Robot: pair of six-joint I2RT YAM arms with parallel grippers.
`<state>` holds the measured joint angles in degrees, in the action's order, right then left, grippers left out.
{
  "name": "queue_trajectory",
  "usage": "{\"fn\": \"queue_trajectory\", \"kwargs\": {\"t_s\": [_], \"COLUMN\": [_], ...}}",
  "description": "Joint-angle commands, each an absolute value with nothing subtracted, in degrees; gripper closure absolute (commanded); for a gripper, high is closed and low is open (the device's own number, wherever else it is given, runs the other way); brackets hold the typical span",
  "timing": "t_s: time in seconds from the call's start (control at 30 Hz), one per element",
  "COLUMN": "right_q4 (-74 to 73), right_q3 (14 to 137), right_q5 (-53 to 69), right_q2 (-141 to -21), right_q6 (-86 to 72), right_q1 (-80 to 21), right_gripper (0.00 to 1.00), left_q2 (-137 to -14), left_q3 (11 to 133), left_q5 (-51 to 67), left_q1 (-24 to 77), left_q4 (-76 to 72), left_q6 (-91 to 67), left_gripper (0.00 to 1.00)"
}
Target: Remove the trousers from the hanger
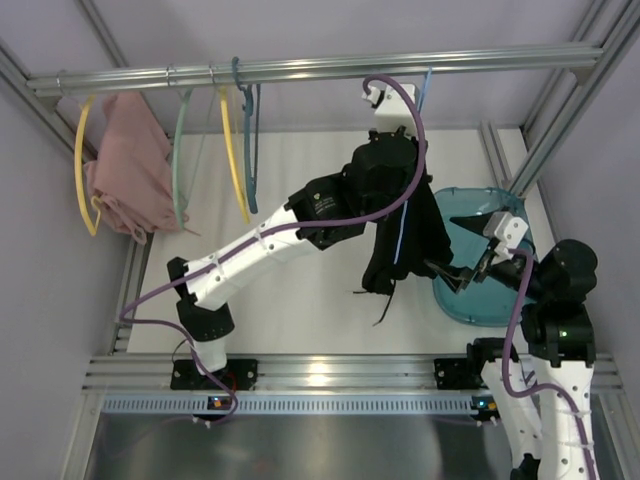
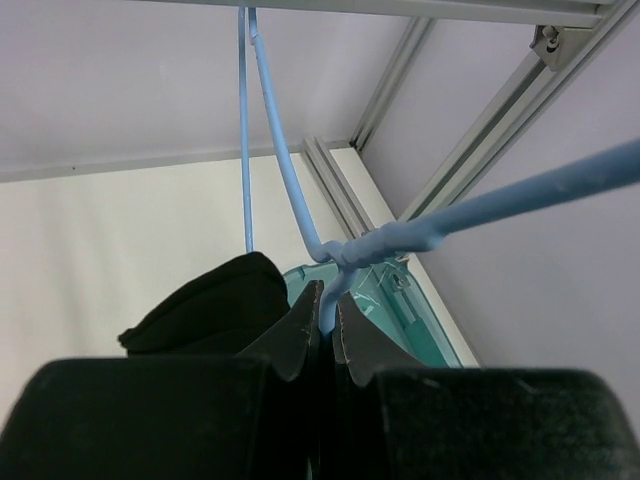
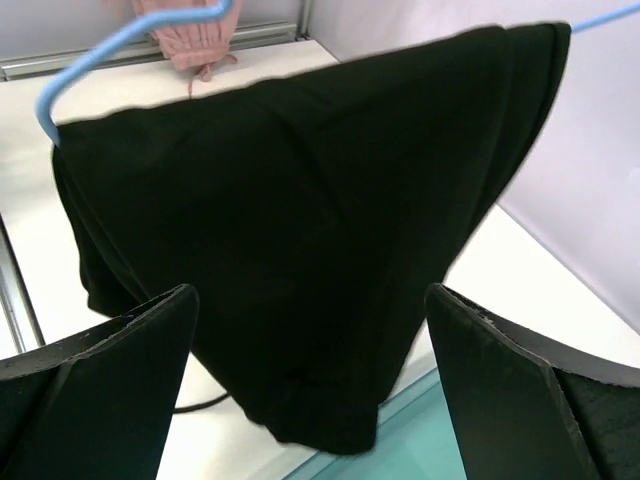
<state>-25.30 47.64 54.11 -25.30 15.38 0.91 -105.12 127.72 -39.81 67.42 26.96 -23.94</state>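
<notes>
The black trousers (image 1: 408, 245) hang over the pale sky-blue hanger (image 1: 401, 235), drawstrings dangling below. The hanger's hook (image 1: 424, 88) is off the top rail. My left gripper (image 2: 328, 305) is shut on the hanger's neck (image 2: 345, 262) just below its twisted joint, with the trousers (image 2: 205, 305) draped to its left. My right gripper (image 1: 462, 272) is open, just right of the trousers' lower part. In the right wrist view the trousers (image 3: 310, 230) fill the space ahead of the wide-open fingers (image 3: 120, 380), and the hanger's end (image 3: 60, 95) shows at upper left.
A teal bin (image 1: 470, 295) lies on the table under my right gripper. On the rail (image 1: 300, 68) to the left hang a pink garment (image 1: 130, 175) on a yellow hanger, a pale green hanger (image 1: 178, 160), another yellow one and a darker teal-blue hanger (image 1: 248, 150).
</notes>
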Motion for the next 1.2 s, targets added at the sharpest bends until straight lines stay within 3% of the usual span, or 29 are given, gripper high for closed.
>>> {"fn": "queue_trajectory", "kwargs": {"t_s": [0.0,0.27,0.63,0.73,0.9,1.03,1.07,1.1,1.13,1.17], "right_q4": [-21.09,-33.75,-23.38,-20.14,-14.25,-12.49,-12.48,-12.48,-12.65,-12.92], "right_q3": [48.07,49.84,48.60,47.99,46.85,47.54,47.98,48.42,49.56,50.01], "right_q5": [57.22,51.16,37.29,30.27,22.08,19.52,18.99,18.11,17.93,17.84], "right_q2": [-27.06,-30.23,-35.42,-36.30,-37.35,-37.18,-37.18,-37.18,-37.26,-36.92], "right_q6": [16.43,31.89,31.03,31.55,27.61,26.11,25.23,24.79,24.35,23.91], "right_q1": [0.44,-12.89,-28.72,-32.85,-34.54,-34.45,-34.45,-34.45,-34.45,-34.37], "right_gripper": [0.04,0.07,0.08,0.13,0.35,0.64,0.84,0.93,1.00,1.00], "left_q2": [-104.68,-107.13,-107.31,-107.14,-106.09,-104.94,-104.77,-104.59,-104.42,-104.33], "left_q3": [131.48,132.63,132.63,132.63,131.66,130.26,129.99,129.73,129.47,129.20], "left_q5": [-41.13,-41.66,-41.84,-41.22,-41.40,-41.48,-41.40,-41.31,-41.22,-41.13], "left_q1": [67.68,67.59,67.41,67.15,67.06,66.80,66.71,66.62,66.53,66.45], "left_q4": [19.95,19.51,18.72,18.81,18.90,18.90,18.90,18.98,18.90,18.98], "left_q6": [-24.87,-24.00,-23.20,-23.64,-23.55,-23.64,-23.73,-23.73,-23.73,-23.73], "left_gripper": [1.00,1.00,1.00,1.00,1.00,1.00,1.00,1.00,1.00,1.00]}}
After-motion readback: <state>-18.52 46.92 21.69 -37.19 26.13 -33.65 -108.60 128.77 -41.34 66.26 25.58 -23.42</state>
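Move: The black trousers hang on the blue hanger some 6 cm to the right hand's left, 4 cm ahead and a little below its open fingers. The hanger's near end is about 8 cm left of that hand, level with it and 2 cm higher. The teal tub lies far below, some 12 cm ahead and 15 cm right. From the left hand, which already grips the hanger, the trousers hang about 14 cm below, 7 cm back and slightly left. Right hand dips, swings about 6 cm left, then forward, pinching the trousers while left keeps hold of the hanger. ##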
